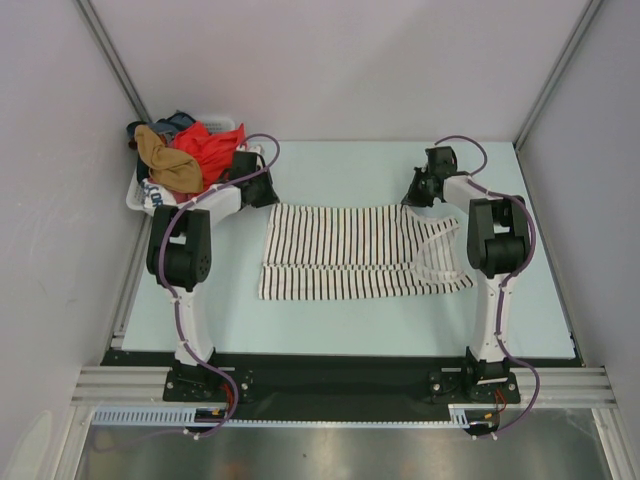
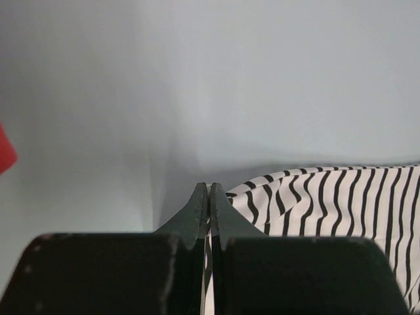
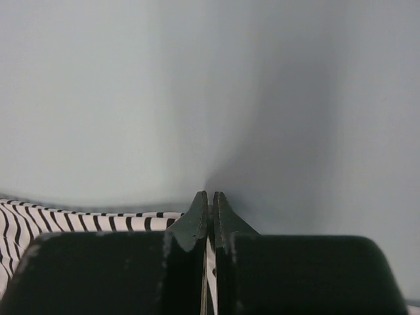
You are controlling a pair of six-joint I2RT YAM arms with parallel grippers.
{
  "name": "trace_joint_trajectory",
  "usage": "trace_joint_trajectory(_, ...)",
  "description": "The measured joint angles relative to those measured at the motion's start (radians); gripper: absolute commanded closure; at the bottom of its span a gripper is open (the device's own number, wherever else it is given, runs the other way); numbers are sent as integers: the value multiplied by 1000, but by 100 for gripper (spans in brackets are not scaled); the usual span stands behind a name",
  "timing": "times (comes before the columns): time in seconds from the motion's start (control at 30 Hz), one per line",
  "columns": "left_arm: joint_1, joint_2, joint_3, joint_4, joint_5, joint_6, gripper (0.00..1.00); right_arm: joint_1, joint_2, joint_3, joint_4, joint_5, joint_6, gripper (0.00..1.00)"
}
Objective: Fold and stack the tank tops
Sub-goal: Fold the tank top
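A white tank top with thin black stripes (image 1: 350,252) lies spread flat in the middle of the table, its straps toward the right. My left gripper (image 1: 262,192) is at its far left corner, shut on the striped cloth (image 2: 328,197), which shows between the jaws. My right gripper (image 1: 420,190) is at the far right corner by the straps, also shut with striped cloth (image 3: 79,220) pinched between its jaws. A tan-brown top (image 1: 168,160) lies crumpled in the basket at the back left.
A white laundry basket (image 1: 138,195) stands at the back left corner, holding the tan cloth, a red garment (image 1: 208,146) and a dark blue one (image 1: 172,122). Grey walls close in the table on the left, right and back.
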State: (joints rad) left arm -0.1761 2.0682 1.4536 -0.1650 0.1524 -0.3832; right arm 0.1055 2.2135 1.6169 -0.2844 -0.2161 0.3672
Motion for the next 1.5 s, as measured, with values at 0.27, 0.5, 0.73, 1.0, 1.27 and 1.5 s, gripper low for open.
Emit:
trace_joint_trajectory(0.27, 0, -9, -10, -9, -16, 2, 100, 0, -11, -22, 17, 5, 1, 100)
trace_joint_trajectory(0.5, 0, -64, -63, -1, -18, 2, 100, 0, -114, -144, 56, 6, 0, 100)
trace_joint_trajectory(0.73, -2, -111, -140, 39, -14, 1, 100, 2, -236, -301, 198, 26, 3, 100)
trace_joint_trajectory(1.0, -5, -149, -261, 117, -9, 0, 100, 5, -285, -491, 424, 28, 7, 100)
trace_joint_trajectory(1.27, -6, -219, -358, 195, -10, -2, 100, 12, -365, -599, 532, 41, 6, 100)
trace_joint_trajectory(1.5, -7, -273, -422, 236, -9, -10, 100, 28, -428, -663, 569, 64, 5, 99)
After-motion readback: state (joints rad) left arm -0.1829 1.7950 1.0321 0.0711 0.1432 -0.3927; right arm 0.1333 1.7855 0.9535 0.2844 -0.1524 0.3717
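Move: Both hands already pinch the striped tank top's far edge, some 28 cm apart and close to the table. The folded-over near strip's left end lies about 25 cm straight back of the left hand, with the clothes basket around 20 cm left and 6 cm ahead of that hand. From the right hand the strip's stretch behind it is also roughly 25 cm straight back, and the pale-edged neck opening about 15 cm back and 6 cm right. Back towards the bases, after a brief hold, both hands draw the tank top's far edge about 6.5 cm towards the folded near strip, fingers staying shut on the cloth. The left stays low, with only small rises and dips; the right also climbs some 4.5 cm in two steps, its fingertips tilting up and outward by nearly 20 degrees. ##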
